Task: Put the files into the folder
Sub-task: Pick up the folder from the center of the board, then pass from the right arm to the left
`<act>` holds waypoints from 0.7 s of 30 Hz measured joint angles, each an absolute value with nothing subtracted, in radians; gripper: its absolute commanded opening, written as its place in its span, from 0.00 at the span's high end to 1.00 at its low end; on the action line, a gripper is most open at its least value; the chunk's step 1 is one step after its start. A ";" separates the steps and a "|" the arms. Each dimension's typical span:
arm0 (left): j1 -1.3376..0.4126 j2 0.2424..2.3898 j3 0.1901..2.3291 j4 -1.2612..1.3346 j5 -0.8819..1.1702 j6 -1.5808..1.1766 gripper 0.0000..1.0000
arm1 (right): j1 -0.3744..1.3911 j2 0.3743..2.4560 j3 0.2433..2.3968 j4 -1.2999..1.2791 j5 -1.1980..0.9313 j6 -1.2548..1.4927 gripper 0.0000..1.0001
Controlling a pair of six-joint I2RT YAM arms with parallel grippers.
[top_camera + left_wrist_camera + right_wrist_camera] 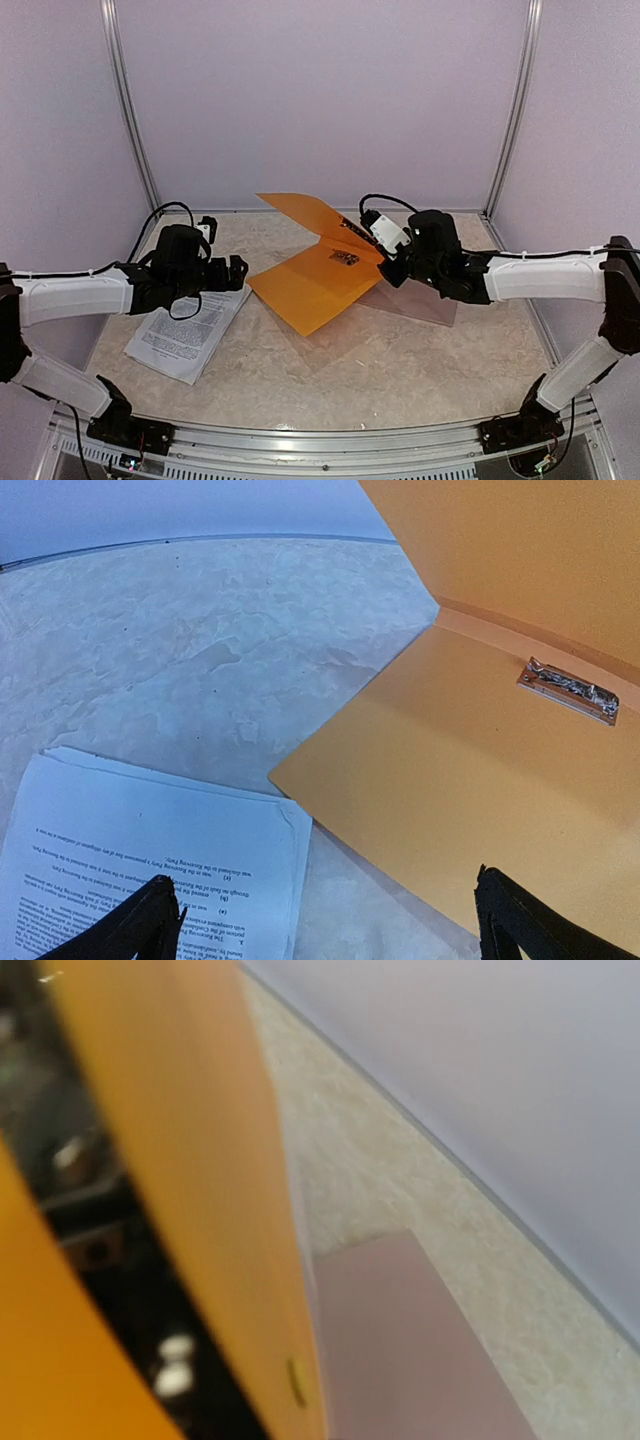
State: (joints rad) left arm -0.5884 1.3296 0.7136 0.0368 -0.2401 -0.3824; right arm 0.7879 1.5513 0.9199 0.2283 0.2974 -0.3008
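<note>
The orange folder (305, 285) is held open above the middle of the table, its lower leaf clear of the tabletop and its upper cover (305, 212) held tilted up. My right gripper (385, 265) is shut on that cover's right edge; in the right wrist view the cover (190, 1160) fills the left side, blurred. A metal clip (568, 690) sits by the folder's (470, 780) spine. The files (190, 335), white printed sheets, lie stacked on the table left of the folder. Above their right corner my left gripper (235, 272) hangs open, its fingertips (150, 920) spread over the files (150, 850) and the folder's edge.
A taupe sheet (420, 300) lies flat on the table under my right arm, and shows beside the raised cover as the taupe sheet (400, 1340). Pale walls with metal posts enclose the table at the back and sides.
</note>
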 measured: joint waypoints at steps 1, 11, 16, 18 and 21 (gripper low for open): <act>-0.589 1.322 0.714 0.037 -0.229 -0.365 0.02 | 0.781 1.518 0.920 0.198 0.276 -0.283 1.00; -0.590 1.298 0.804 0.032 -0.107 -0.185 0.02 | 0.669 1.248 0.921 -0.043 0.028 -0.158 1.00; -0.590 1.311 0.876 0.027 -0.058 -0.132 0.03 | 0.617 1.202 0.923 -0.168 -0.041 -0.131 1.00; -0.590 1.328 0.898 0.028 -0.042 -0.122 0.03 | 0.595 1.196 0.929 -0.226 -0.061 -0.128 1.00; -0.592 1.351 0.913 0.019 -0.027 -0.110 0.03 | 0.559 1.195 0.958 -0.310 -0.078 -0.128 1.00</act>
State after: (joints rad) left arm -0.5919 1.3510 0.9127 0.0189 -0.0269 -0.1104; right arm 0.5594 1.1954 0.9581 -0.3096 -0.0776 -0.1276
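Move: Lying open and part lifted, the folder has its lower leaf's middle roughly 14 cm to the right hand's left, about level fore and aft and some 10 cm below; the right hand already grips the folder at the right end of its spine. The pink sheet lies flat some 8 cm ahead, 6 cm right and 18 cm below. From the open left hand, that leaf is about 18 cm right, 2 cm ahead and 5 cm below; the files are some 5 cm back, 8 cm left and 13 cm down. Carrying the folder by the right end of its spine, the right hand keeps its pinch and goes about 8 cm right and 4.5 cm back, rising some 6.5 cm before sinking 2 again, while tipping down and rolling left side up. Empty and still wide open, the left hand lifts roughly 8 cm and shifts 5 cm right, the same way as the folder, turning some 20 degrees clockwise. ##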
